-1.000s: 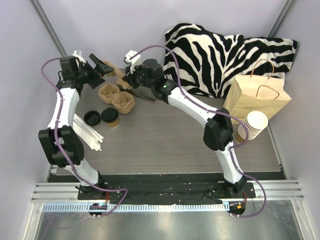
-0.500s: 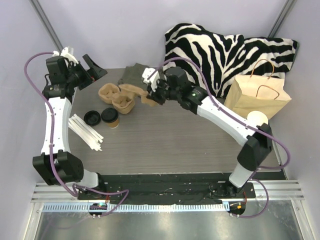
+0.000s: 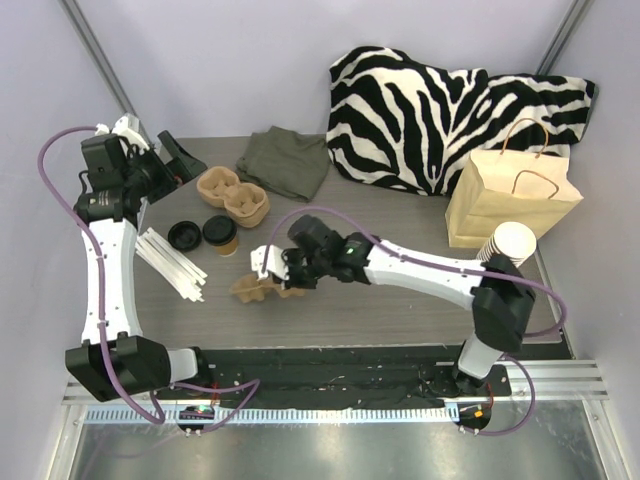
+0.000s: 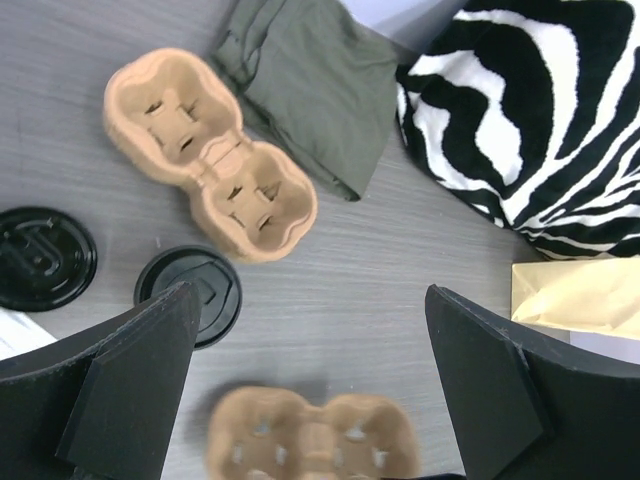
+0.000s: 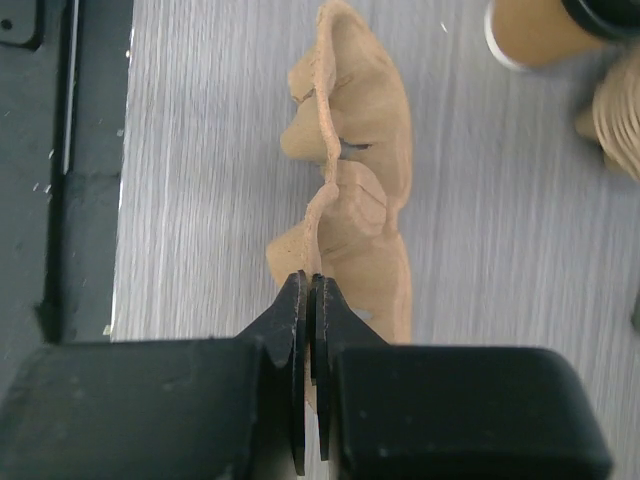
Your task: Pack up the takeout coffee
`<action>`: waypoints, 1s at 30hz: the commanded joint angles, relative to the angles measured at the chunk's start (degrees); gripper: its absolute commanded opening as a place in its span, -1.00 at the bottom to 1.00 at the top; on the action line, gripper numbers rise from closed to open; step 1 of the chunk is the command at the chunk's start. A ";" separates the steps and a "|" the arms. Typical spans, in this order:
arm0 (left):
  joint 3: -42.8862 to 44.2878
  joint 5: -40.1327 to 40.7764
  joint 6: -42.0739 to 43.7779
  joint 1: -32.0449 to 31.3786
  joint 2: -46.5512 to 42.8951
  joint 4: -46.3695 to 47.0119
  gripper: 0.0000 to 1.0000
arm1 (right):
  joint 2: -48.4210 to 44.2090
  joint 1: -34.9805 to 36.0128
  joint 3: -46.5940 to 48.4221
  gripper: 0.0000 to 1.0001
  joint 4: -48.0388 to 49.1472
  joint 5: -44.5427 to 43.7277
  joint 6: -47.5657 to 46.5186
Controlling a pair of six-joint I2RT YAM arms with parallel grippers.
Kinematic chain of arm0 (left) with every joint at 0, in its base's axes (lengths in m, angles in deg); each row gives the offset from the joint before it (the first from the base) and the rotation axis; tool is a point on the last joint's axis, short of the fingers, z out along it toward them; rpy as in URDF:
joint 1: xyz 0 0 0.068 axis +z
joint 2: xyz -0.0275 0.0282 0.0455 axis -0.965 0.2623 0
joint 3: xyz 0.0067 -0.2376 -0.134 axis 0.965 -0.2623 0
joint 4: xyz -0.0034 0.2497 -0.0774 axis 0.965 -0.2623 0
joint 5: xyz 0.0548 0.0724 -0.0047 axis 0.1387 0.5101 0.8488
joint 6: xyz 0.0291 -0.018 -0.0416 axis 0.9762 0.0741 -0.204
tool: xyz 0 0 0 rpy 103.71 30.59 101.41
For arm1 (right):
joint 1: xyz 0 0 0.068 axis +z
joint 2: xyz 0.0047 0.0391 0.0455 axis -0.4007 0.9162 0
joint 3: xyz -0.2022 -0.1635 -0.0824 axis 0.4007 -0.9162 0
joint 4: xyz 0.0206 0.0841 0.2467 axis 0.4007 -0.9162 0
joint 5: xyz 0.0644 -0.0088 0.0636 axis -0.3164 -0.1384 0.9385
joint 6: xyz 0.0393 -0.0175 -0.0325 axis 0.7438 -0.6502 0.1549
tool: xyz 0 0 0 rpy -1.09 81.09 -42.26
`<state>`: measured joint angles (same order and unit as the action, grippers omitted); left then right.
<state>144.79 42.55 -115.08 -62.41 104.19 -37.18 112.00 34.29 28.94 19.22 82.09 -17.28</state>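
The takeout coffee (image 3: 221, 236), a small brown cup with a black lid, stands left of centre on the table. Seen from above, the coffee (image 4: 195, 290) is partly behind my left finger; its brown side (image 5: 530, 30) shows top right in the right wrist view. My right gripper (image 3: 283, 276) (image 5: 310, 292) is shut on the rim of a pulp cup carrier (image 3: 250, 288) (image 5: 360, 150), low over the near middle of the table; this carrier (image 4: 310, 440) looks blurred. My left gripper (image 3: 182, 160) (image 4: 310, 300) hangs open at the back left, holding nothing.
A second pulp carrier (image 3: 232, 195) (image 4: 210, 165) lies behind the cup. A loose black lid (image 3: 184, 236) and white sticks (image 3: 172, 262) lie to its left. A green cloth (image 3: 286, 163), zebra cloth (image 3: 450, 105), paper bag (image 3: 515, 195) and stacked cups (image 3: 506, 250) fill the back and right.
My right arm has carried the pulp carrier from the back, beside the other carrier, forward to the near middle. My left arm has drawn back to the left, still open.
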 commanded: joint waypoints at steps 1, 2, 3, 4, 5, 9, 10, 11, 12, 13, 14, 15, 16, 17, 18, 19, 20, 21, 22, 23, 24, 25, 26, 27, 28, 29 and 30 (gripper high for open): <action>0.31 -2.48 1.38 2.56 -0.39 -2.97 0.99 | 5.57 4.21 3.31 -0.98 10.81 -5.37 -1.96; 0.75 -3.97 1.73 2.91 0.05 -4.80 0.99 | 6.80 4.84 3.85 -0.98 11.08 -5.82 -2.13; 1.71 -4.60 2.78 3.35 0.66 -5.78 0.99 | 8.29 5.37 4.38 -0.98 11.26 -6.26 -2.74; 2.07 -4.78 3.14 3.35 0.84 -6.49 0.99 | 9.09 5.81 5.17 -0.98 11.26 -6.52 -2.84; 2.51 -4.95 3.49 3.35 1.01 -7.54 0.99 | 9.80 6.33 5.52 -0.98 11.00 -6.79 -2.92; 2.34 -5.74 4.02 3.53 1.10 -7.72 1.00 | 12.08 6.78 8.51 -0.18 6.70 -7.49 -1.88; 2.34 -6.18 3.94 3.44 1.28 -7.72 0.99 | 12.26 6.78 9.99 -0.06 4.95 -8.01 -0.30; 2.51 -6.79 4.02 3.44 1.45 -7.64 0.99 | 11.92 6.78 10.71 0.07 3.89 -9.24 0.58; 2.69 -7.76 4.02 3.44 1.54 -7.64 0.99 | 11.48 6.78 11.58 0.34 1.62 -9.95 1.37; 2.78 -8.11 4.28 3.44 1.98 -7.55 0.99 | 9.82 6.69 12.90 0.43 0.46 -10.39 2.77; 2.95 -8.47 4.55 3.44 2.07 -7.64 0.99 | 8.93 6.52 13.61 0.50 -0.77 -10.48 3.48; 3.13 -9.51 4.81 3.44 2.33 -7.55 0.99 | 7.88 5.56 14.31 0.61 -3.48 -10.39 4.19; 3.22 -10.22 5.16 3.44 2.60 -7.64 0.99 | 5.61 4.85 15.88 0.66 -4.90 -10.22 5.06; 3.22 -11.18 5.60 3.44 2.86 -7.46 0.99 | 4.63 3.97 16.77 0.70 -6.39 -10.13 6.38; 3.04 -13.02 5.69 3.35 3.04 -7.37 0.99 | 3.75 1.35 17.82 0.75 -9.54 -10.13 7.35; 2.78 -14.34 5.78 3.44 3.04 -6.68 0.99 | 2.95 -0.24 20.44 0.78 -11.40 -9.96 8.14; 1.91 -15.58 5.69 3.44 2.95 -6.06 0.99 | 1.99 -2.43 22.21 0.81 -13.33 -9.61 9.89; 1.55 -16.72 5.69 3.44 2.86 -5.71 0.99 | 1.63 -4.63 23.97 0.82 -17.35 -8.99 10.52; 1.20 -18.56 5.52 3.35 2.78 -4.75 0.99 | 1.37 -9.61 27.73 0.82 -19.13 -9.16 11.22; 0.50 -19.01 5.26 3.26 2.77 -4.47 1.00 | 0.58 -12.35 29.42 0.82 -20.71 -9.42 11.92; 0.32 -19.36 5.17 3.26 2.77 -4.21 0.99 | 0.31 -15.08 32.91 0.82 -23.43 -9.60 13.15; 0.23 -19.28 5.08 3.18 2.69 -3.69 0.99 | -0.04 -21.37 34.69 0.82 -24.85 -9.60 13.77; -0.03 -19.19 4.73 3.17 2.69 -3.42 0.99 | -0.48 -24.39 36.27 0.82 -25.99 -9.51 14.56; -0.12 -19.19 4.47 3.17 2.60 -3.16 0.99 | -0.74 -27.99 39.33 0.82 -28.01 -9.51 15.70; -0.21 -19.45 4.11 3.17 2.69 -2.81 0.99 | -1.01 -33.94 40.67 0.82 -29.07 -9.43 15.97; -0.21 -19.46 3.85 3.09 2.77 -2.80 1.00 | -1.10 -37.14 41.99 0.81 -30.04 -9.86 16.15; -0.21 -19.54 3.50 3.17 2.95 -2.45 0.99 | -1.18 -39.52 44.18 0.80 -31.44 -10.47 16.41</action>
<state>144.75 26.00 -110.67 -59.28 107.36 -42.77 115.00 4.52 66.49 -2.53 73.44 -4.69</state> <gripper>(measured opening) 0.996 0.910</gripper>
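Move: The cup carrier is already pinched in the right hand, and its landing spot lies about 9 cm to that hand's left, roughly level with it and 7 cm below. The lidded coffee cup stands some 12 cm ahead and 15 cm left, the stacked carriers about 23 cm ahead and 13 cm left, and the white straws 9 cm ahead and 29 cm left. From the left hand, the spot is about 17 cm back, 12 cm right and 23 cm below. Still pinching the cup carrier, the right hand carries it about 6 cm left and 5 cm down to the open table, then opens wide and lets go. Empty, it sweeps up, right and forward, a good 20 cm each way, towards the zebra cloth and paper bag, turning nearly 50 degrees clockwise. The open left hand eases a couple of centimetres back, down and finally right, turning slightly clockwise. ##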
